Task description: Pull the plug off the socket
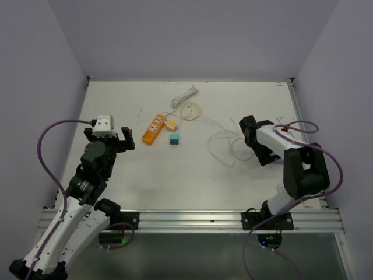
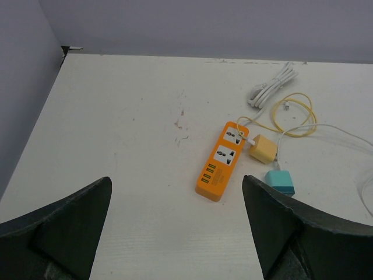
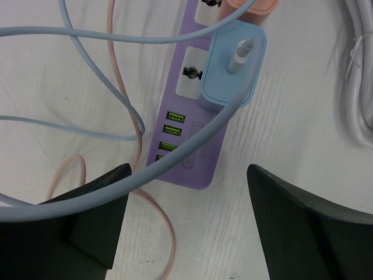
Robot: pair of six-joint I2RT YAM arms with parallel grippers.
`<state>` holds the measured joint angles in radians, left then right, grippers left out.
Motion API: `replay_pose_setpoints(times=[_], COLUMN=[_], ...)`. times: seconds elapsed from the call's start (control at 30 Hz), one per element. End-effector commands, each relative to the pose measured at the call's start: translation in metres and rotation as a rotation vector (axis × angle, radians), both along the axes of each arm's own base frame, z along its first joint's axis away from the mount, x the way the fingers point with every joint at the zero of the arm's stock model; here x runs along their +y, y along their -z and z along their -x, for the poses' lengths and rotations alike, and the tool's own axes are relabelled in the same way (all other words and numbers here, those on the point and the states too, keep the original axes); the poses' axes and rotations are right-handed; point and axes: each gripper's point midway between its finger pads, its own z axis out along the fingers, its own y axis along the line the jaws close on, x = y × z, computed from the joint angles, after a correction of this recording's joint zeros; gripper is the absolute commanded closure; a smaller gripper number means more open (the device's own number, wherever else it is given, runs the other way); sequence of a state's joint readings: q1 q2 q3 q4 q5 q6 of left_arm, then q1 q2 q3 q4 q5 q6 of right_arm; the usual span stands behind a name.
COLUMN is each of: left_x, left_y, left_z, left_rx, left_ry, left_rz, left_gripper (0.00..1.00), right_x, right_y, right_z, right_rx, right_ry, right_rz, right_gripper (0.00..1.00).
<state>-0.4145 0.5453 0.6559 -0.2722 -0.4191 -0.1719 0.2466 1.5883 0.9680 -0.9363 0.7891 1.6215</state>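
Note:
An orange power strip (image 1: 154,129) lies at the table's middle back. In the top and left wrist views a yellow plug (image 1: 170,124) lies against its right side and a teal plug (image 1: 174,139) sits on the table just right of it. My left gripper (image 1: 108,135) is open, near and left of the strip (image 2: 220,160). My right gripper (image 1: 252,140) is open, far right of it. In the right wrist view there is a second, purple strip, with a light-blue plug (image 3: 233,70) on its socket face, just beyond my open right gripper (image 3: 189,210).
A coiled white cable (image 1: 185,96) and a yellow cable loop (image 1: 190,109) lie behind the strip. Thin white cables (image 1: 224,143) trail toward the right arm. A thick grey-blue cable (image 3: 175,157) crosses in front of the right wrist camera. Walls enclose the table.

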Motion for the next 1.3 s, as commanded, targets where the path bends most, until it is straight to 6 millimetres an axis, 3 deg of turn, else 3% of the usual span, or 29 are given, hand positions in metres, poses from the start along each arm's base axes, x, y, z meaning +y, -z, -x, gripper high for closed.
replay_pose_setpoints(times=[0.0,0.23,0.6,0.9,1.03,1.13,1.27], left_x=[-0.001,-0.001,-0.002,-0.003,-0.003,-0.003,-0.004], left_y=[-0.004,-0.004,-0.004,-0.004,-0.003,-0.004,-0.002], left_z=[-0.001,-0.001,-0.001,-0.002,-0.001,-0.001,-0.002], left_rx=[-0.026,-0.029,-0.027,-0.027,-0.026,-0.027,-0.023], left_ry=[0.007,0.009,0.017,0.018,0.020,0.023,0.025], left_rz=[0.003,0.004,0.003,0.003,0.003,0.004,0.001], left_gripper=[0.03,0.03,0.03,0.03,0.03,0.03,0.03], right_x=[-0.010,-0.010,-0.011,-0.001,0.020,0.040,0.092], right_y=[-0.009,0.011,0.025,0.031,0.029,0.022,0.015], right_z=[-0.008,-0.001,0.002,-0.002,-0.022,-0.028,-0.047], right_rx=[-0.036,0.002,0.052,0.092,0.063,0.110,0.130], right_ry=[0.056,0.073,0.057,-0.049,-0.234,-0.428,-0.819], right_rz=[0.077,0.076,0.092,0.044,0.021,0.055,0.075], right_gripper=[0.16,0.18,0.38,0.71,0.88,0.93,1.00])
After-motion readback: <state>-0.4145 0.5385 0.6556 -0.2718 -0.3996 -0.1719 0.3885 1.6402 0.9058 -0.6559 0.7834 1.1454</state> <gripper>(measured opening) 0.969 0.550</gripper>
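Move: The purple socket lies just under the right hand and off to its right, its middle about 6 cm to the right and some 3 cm lower, with its USB end almost directly below the open fingers. On it sit the blue plug, roughly 7 cm right and 1 cm back, and the pink plug, about 11 cm right and level with the hand. A white cord coil lies some 8 cm right and 9 cm back. From the left hand the purple socket is about 60 cm right, 2 cm ahead and 23 cm down. The purple socket's USB end is gripped: the right hand, fingers slanting down to the right, sinks straight down about 3 cm over that end and closes on the socket's two long sides. Keeping the grip, it then speeds off low to the left, about 5 cm, and 2 cm forward, swinging nearly 30 degrees counter-clockwise. ##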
